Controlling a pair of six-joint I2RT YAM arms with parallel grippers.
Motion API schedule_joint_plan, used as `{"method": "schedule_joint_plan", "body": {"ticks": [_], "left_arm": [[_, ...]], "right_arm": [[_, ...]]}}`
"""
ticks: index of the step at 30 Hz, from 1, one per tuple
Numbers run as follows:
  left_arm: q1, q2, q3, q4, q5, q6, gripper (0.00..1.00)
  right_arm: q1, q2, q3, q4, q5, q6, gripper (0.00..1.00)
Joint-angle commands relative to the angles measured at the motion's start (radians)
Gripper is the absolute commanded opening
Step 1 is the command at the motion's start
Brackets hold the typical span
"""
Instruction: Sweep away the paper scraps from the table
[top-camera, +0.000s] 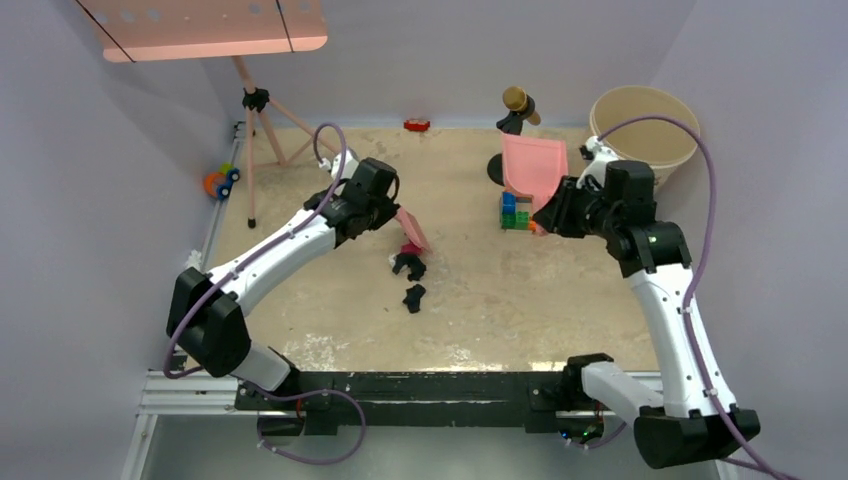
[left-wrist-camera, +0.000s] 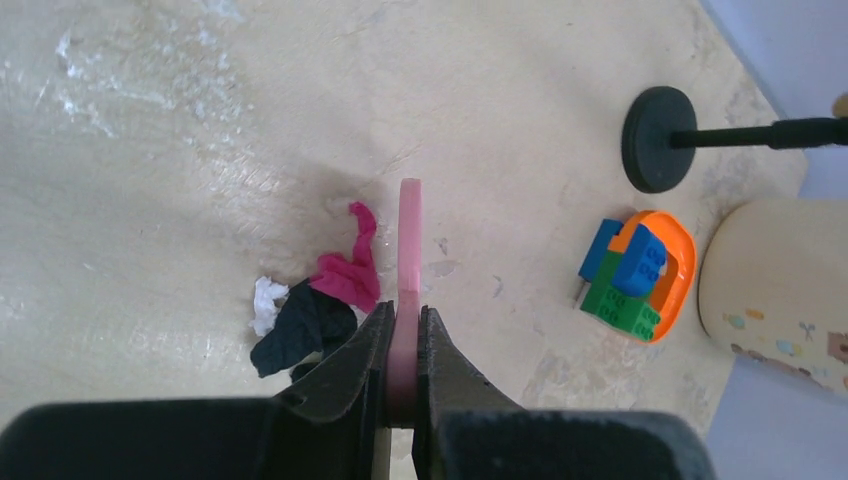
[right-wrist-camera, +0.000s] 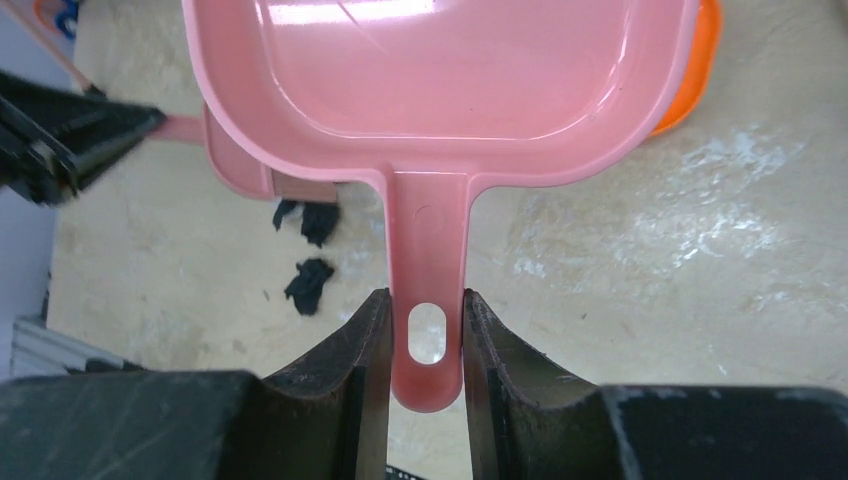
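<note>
Paper scraps lie mid-table (top-camera: 500, 310): a magenta and black cluster (top-camera: 408, 262) and a lone black wad (top-camera: 413, 297). In the left wrist view the scraps show as magenta (left-wrist-camera: 350, 272), black (left-wrist-camera: 300, 330) and white (left-wrist-camera: 266, 303) wads. They sit just left of the pink brush (left-wrist-camera: 410, 235), whose handle my left gripper (left-wrist-camera: 407, 312) is shut on. The brush head (top-camera: 412, 230) sits just above the cluster. My right gripper (right-wrist-camera: 425, 298) is shut on the handle of a pink dustpan (right-wrist-camera: 440, 80), held tilted at the right back (top-camera: 533, 168). Black scraps (right-wrist-camera: 308, 285) lie beyond the pan's left side.
A blue-green block stack (top-camera: 515, 212) on an orange piece (left-wrist-camera: 680, 280) stands under the dustpan. A beige bucket (top-camera: 645, 125) is at the back right, a black stand base (left-wrist-camera: 658, 138) near it. A red toy car (top-camera: 417, 125), a tripod (top-camera: 255, 140) and an orange-blue toy (top-camera: 220, 182) sit along the back and left edges.
</note>
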Motion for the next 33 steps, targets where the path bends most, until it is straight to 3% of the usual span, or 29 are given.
{"method": "schedule_joint_plan", "body": {"ticks": [1,7,12,19,26,33], "left_arm": [[0.006,-0.069,0.106,0.068,0.019,0.293,0.0],[0.011,-0.063,0.264,-0.025,-0.082,0.724,0.0],[0.018,0.023,0.344,-0.046,-0.146,0.994,0.0],[0.017,0.089,0.248,0.177,0.049,1.487,0.0],[0.017,0.2,0.33,0.048,0.247,1.663,0.0],[0.017,0.287,0.388,-0.004,0.404,1.738,0.0]], "right_arm": [[0.203,0.037,-0.01,-0.021,0.164,0.005,0.0],[0.467,0.037,-0.121,-0.078,0.305,0.102,0.0],[0.693,0.053,-0.171,-0.211,0.363,0.182,0.0],[1.034,0.069,-0.216,-0.331,0.371,0.366,0.0],[1.247,0.166,-0.26,-0.288,0.295,0.439,0.0],[1.269,0.297,-0.274,-0.208,0.287,0.445,0.0]]}}
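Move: The near black scrap lies about 22 cm to the right hand's left, 9 cm back and 27 cm below; the toy blocks are roughly 10 cm straight ahead of that hand. From the left hand, the far black scrap is some 6 cm back and 4 cm right, with pink 2 cm back and 3 cm right, and the near black one 14 cm back and 4 cm right, all about 16 cm below. Back towards its base, down and left, the right hand swings the held, empty dustpan some 25 cm back to the front table edge, turning counter-clockwise and tipping it down. The left hand keeps the brush, lifts it about 12 cm, then lowers it again some 5 cm farther forward, beyond the scraps, rolling and turning the wrist clockwise. ##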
